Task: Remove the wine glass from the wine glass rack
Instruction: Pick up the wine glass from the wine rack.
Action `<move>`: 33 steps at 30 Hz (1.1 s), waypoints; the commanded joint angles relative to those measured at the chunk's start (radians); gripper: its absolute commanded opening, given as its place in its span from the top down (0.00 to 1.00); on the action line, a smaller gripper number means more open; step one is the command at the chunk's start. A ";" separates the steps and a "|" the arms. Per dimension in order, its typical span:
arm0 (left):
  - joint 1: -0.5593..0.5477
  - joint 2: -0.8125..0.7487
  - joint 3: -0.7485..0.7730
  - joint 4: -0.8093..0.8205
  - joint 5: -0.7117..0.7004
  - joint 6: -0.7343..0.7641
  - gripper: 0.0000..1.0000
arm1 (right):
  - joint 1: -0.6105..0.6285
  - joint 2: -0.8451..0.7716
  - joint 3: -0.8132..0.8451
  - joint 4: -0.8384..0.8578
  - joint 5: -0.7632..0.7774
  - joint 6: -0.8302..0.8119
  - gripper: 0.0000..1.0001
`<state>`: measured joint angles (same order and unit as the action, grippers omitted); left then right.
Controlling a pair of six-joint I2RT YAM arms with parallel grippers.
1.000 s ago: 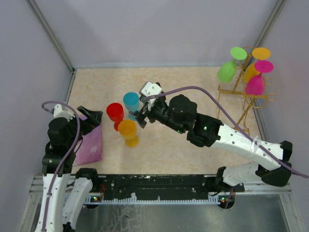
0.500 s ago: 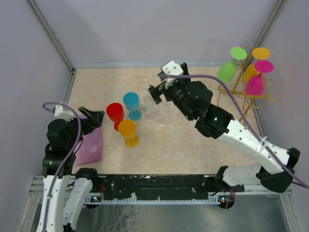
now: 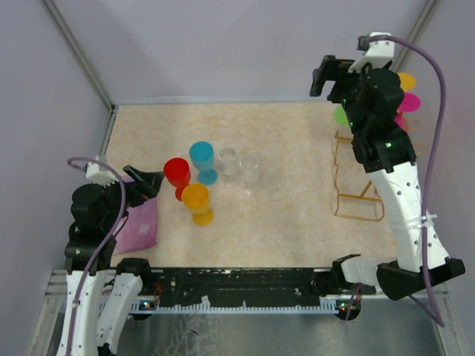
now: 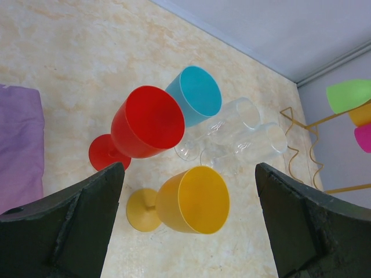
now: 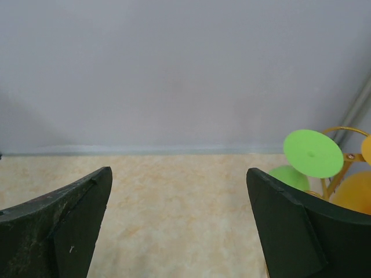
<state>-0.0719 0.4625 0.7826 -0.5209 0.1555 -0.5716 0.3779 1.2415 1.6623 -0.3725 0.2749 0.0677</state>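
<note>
The gold wire wine glass rack [image 3: 335,174] stands at the table's back right. Upside down on it hang a green wine glass [image 3: 341,116], an orange one [image 3: 406,80] and a pink one [image 3: 409,101]. My right gripper [image 3: 320,80] is raised just left of the rack's top, open and empty. In the right wrist view the green glass's foot [image 5: 313,153] and the rack [image 5: 341,169] lie to the right of the open gripper [image 5: 178,185]. My left gripper [image 3: 145,180] rests open at the near left, and its view [image 4: 188,174] looks at the standing glasses.
Red [image 3: 177,172], blue [image 3: 201,156] and yellow [image 3: 196,199] glasses and two clear glasses [image 3: 239,165] stand mid-table. A purple cloth [image 3: 139,222] lies under the left gripper. Grey walls close in the back and both sides.
My right arm has swung away from the clear glasses in the middle, up and across to the back right beside the rack. The left arm has stayed put.
</note>
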 commanded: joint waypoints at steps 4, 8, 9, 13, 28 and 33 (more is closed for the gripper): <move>0.004 -0.011 -0.005 0.031 0.042 0.008 0.01 | -0.251 0.063 0.136 -0.163 -0.193 0.245 0.05; 0.004 -0.012 0.000 0.023 0.047 0.009 0.01 | -0.379 0.134 0.205 -0.243 -0.258 0.323 0.10; 0.004 -0.013 0.001 0.021 0.047 0.010 0.01 | -0.395 0.154 0.224 -0.265 -0.251 0.333 0.11; 0.003 -0.015 0.007 0.013 0.046 0.013 0.01 | -0.468 0.226 0.276 -0.317 -0.239 0.375 0.16; 0.004 -0.024 0.006 0.003 0.047 0.007 0.01 | -0.517 0.248 0.179 -0.204 -0.175 0.439 0.37; 0.004 -0.023 0.014 -0.002 0.043 0.015 0.01 | -0.531 0.239 0.133 -0.167 -0.161 0.458 0.40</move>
<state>-0.0719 0.4488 0.7826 -0.5175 0.1921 -0.5705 -0.1356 1.5085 1.8168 -0.6170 0.0849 0.5011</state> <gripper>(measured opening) 0.994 0.609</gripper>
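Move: The green wine glass, hanging foot-up on the rack, is the one the right hand goes for: its middle is about 16 cm to the right, 10 cm ahead and some 12 cm below. At much the same height, the yellow glass hangs about 9 cm to the right of the green one, and the pink glass 10 cm to its right and 5 cm nearer. From the left hand, the green glass lies roughly 58 cm right, 25 cm ahead and 8 cm higher. To the green glass on the rack, at the stem end under its foot, the right hand sweeps about 15 cm right, at first nearly level, then also sinking some 9 cm and reaching forward 7, slowing near the glass. The wrist swings clockwise and tips down, about 20 degrees each, and rolls its left side up; the wide-open fingers narrow to roughly three fifths. Contact can't be made out. ##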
